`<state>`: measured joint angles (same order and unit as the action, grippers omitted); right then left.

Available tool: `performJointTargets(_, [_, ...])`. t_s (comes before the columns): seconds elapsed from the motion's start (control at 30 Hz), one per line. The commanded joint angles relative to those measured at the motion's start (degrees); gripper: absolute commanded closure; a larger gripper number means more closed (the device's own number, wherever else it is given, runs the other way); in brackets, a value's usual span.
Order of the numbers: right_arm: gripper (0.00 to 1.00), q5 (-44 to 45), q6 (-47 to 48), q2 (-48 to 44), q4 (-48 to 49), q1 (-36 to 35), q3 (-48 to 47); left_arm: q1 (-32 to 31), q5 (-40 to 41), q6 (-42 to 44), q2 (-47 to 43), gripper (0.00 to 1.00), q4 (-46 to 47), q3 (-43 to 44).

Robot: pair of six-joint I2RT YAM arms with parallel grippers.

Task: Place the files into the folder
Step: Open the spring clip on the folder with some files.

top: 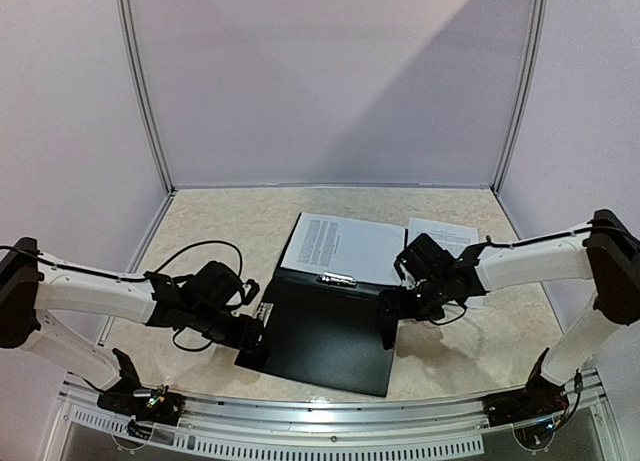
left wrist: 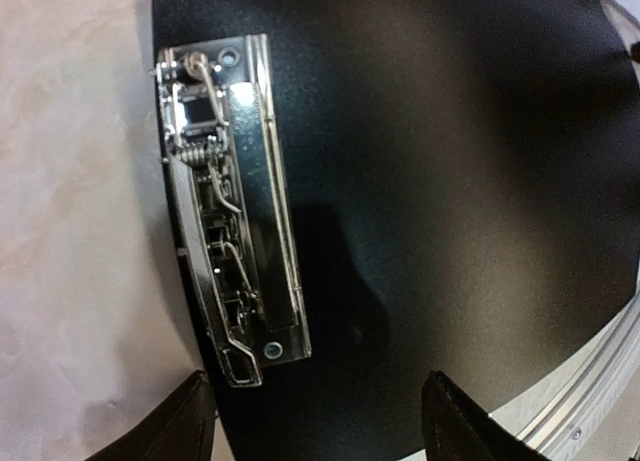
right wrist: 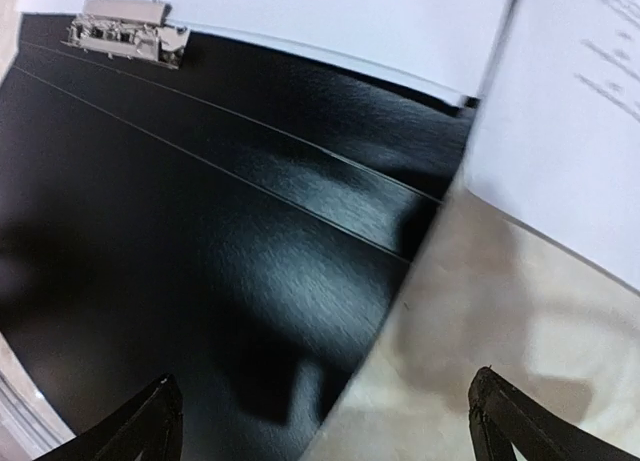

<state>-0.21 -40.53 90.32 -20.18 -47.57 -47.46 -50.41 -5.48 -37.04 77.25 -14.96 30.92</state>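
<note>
The black folder (top: 330, 331) lies flat in the middle of the table, with a metal clip (top: 338, 278) near its fold. A printed white sheet of the files (top: 340, 246) lies just beyond that clip, and another sheet (top: 445, 236) lies to its right. My left gripper (top: 255, 343) hangs open over the folder's left edge. In the left wrist view its fingers (left wrist: 170, 426) straddle the black folder (left wrist: 430, 201) below a metal clip (left wrist: 225, 211). My right gripper (top: 388, 321) stands open over the folder's right edge (right wrist: 200, 231), holding nothing. White sheets (right wrist: 570, 121) show beyond it.
The beige marbled tabletop (top: 200, 231) is ringed by white walls with metal posts. An aluminium rail (top: 330, 436) runs along the near edge between the arm bases. A black cable (top: 195, 251) loops off the left arm.
</note>
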Motion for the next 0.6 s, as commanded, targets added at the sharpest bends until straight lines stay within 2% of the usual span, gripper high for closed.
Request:
performJointTargets(0.0, [0.01,-2.5,4.3,7.7,0.2,0.4,-6.6,-4.0,-3.7,-2.9,-1.1,0.29,2.0,-3.7])
performJointTargets(0.13, [0.01,-3.0,5.7,12.8,0.6,0.5,-10.8,-7.2,-4.2,-4.3,-2.2,0.29,3.1,-4.8])
performJointTargets(0.3, [0.01,-0.2,8.6,18.5,-3.5,0.5,-16.9,-11.7,-5.5,-6.5,-2.4,0.29,5.7,-5.3])
performJointTargets(0.47, [0.01,5.5,9.2,16.1,-6.0,0.5,-17.1,-17.0,-5.6,-8.5,-1.1,0.29,8.0,-4.8])
performJointTargets(0.57, [0.01,8.3,9.3,12.3,-9.8,0.6,-18.1,-18.0,-5.1,-7.9,-2.3,0.30,2.3,-2.7])
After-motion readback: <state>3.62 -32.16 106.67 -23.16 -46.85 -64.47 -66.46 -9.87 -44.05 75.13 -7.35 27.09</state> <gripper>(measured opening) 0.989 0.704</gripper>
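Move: The folder lies open between the hands, the middle of its near half about 13 cm right of the left hand and 2 cm ahead. The cover clip on its left edge sits some 6 cm straight ahead of that hand. From the right hand, at the right edge, the near half's middle is about 14 cm left and 1 cm back, the middle clip about 12 cm left and 12 cm ahead, and the loose sheets about 11 cm right and 20 cm ahead. The folder is turned counter-clockwise between the two hands: the left hand, its open fingers by the left edge just below the cover clip, draws that side about 8 cm back and 5 cm right, turning clockwise a little. The wide-open right hand goes about 6 cm forward and 4 cm left, sinking slightly, and brings its outer finger against the right edge. ##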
